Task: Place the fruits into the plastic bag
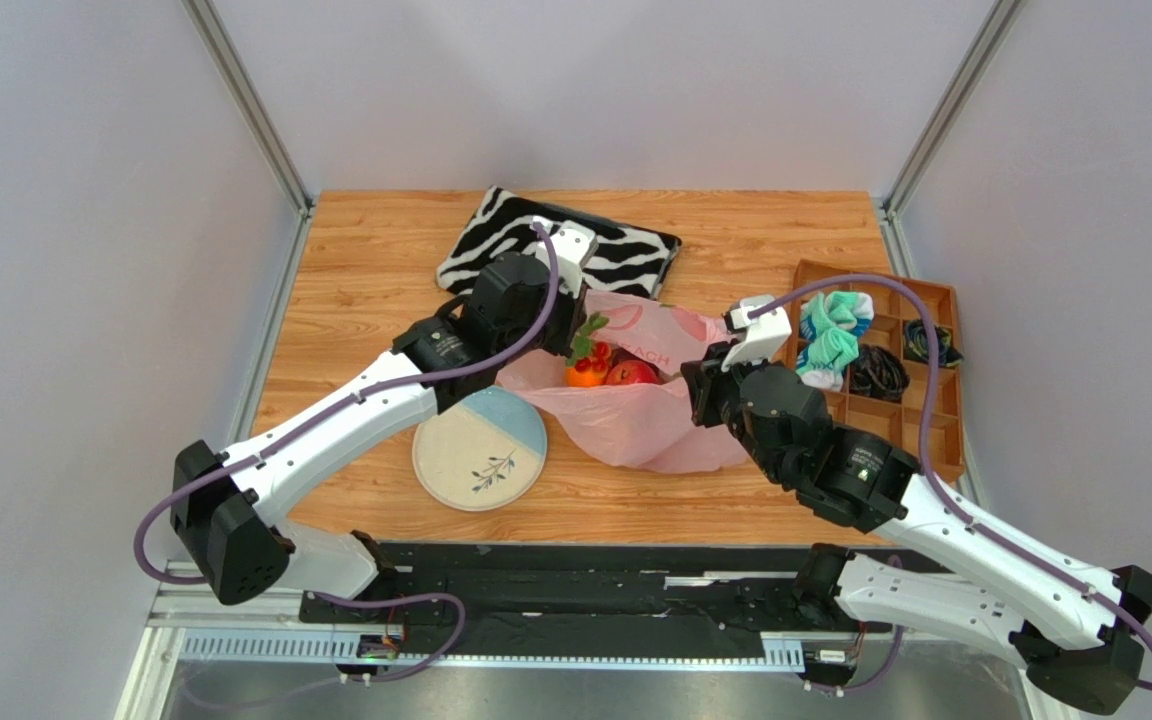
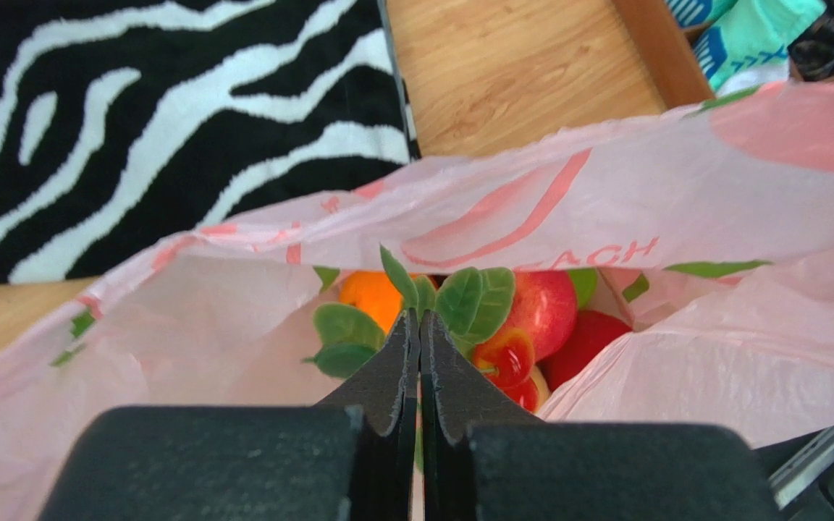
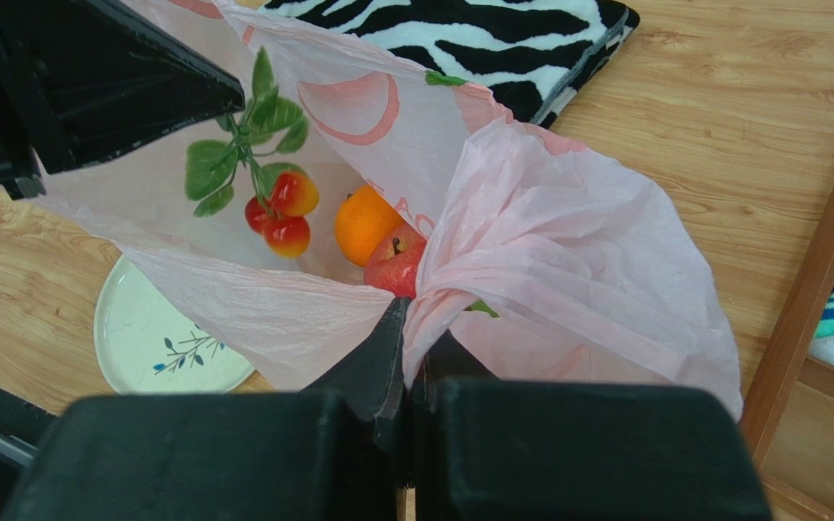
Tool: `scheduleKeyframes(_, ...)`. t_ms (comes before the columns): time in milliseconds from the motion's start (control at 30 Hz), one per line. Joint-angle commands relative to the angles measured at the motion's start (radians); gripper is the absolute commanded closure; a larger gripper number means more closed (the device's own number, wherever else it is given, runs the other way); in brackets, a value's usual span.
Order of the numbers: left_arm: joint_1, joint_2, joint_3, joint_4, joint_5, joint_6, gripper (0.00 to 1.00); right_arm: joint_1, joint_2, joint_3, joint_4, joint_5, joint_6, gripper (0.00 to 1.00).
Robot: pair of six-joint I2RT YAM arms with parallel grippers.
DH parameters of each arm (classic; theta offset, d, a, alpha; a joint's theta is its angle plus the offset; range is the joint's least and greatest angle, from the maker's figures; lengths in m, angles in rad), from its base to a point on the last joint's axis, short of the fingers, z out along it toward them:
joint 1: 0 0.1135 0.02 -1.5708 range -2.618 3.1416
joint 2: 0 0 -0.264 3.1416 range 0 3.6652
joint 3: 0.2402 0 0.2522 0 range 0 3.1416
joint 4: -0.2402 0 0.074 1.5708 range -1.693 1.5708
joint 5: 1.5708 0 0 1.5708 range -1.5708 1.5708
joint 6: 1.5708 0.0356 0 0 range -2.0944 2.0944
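The pink plastic bag (image 1: 642,417) lies open mid-table. My right gripper (image 3: 408,315) is shut on a bunched fold of the bag's near rim (image 3: 563,271) and holds the mouth up. My left gripper (image 2: 419,317) is shut on the stem of the leafy berry sprig (image 2: 476,302), which hangs inside the bag's mouth with its red berries (image 3: 283,212) dangling. Below it in the bag lie an orange (image 2: 372,295), a red apple (image 2: 546,309) and another red fruit (image 2: 593,342). From above, the orange (image 1: 585,374) and apple (image 1: 632,371) show in the opening.
A zebra-striped pouch (image 1: 537,240) lies behind the bag. A round blue-and-cream plate (image 1: 480,450) sits at the bag's front left. A wooden compartment tray (image 1: 940,393) with socks stands at the right edge.
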Motion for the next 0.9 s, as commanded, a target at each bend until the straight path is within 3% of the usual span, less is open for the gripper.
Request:
scheduleKeyframes(0,0.000,-0.057,-0.037,0.026,-0.014,-0.047,1.00,0.001,-0.009,0.017,0.016,0.020,0.010,1.00)
scheduleKeyframes(867,-0.002,0.136,-0.089,0.087,0.181,-0.179,0.98,0.002,-0.016,0.004,0.006,0.020,0.032,1.00)
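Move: My left hand still pinches the leafy stem of the cherries above the open plastic bag, whose middle is some 15 cm below it and about 5 cm to its right. In the bag the orange lies almost straight under this hand, the apple some 7 cm to the right. On the table, the plate is about 9 cm back and 16 cm left. For my right hand, still gripping the rim, the bag's middle is about 8 cm ahead, 11 cm left and 15 cm below. I lower the cherries deeper into the bag with my left hand, about 9 cm down in two drops with a brief slackening between, and drift roughly 3 cm right and a little back in the second, towards the fruit. My left wrist tips the fingers some 15 degrees further down, and they stay shut on the stem. My right hand stays put and keeps its pinch on the rim, holding the bag open. ##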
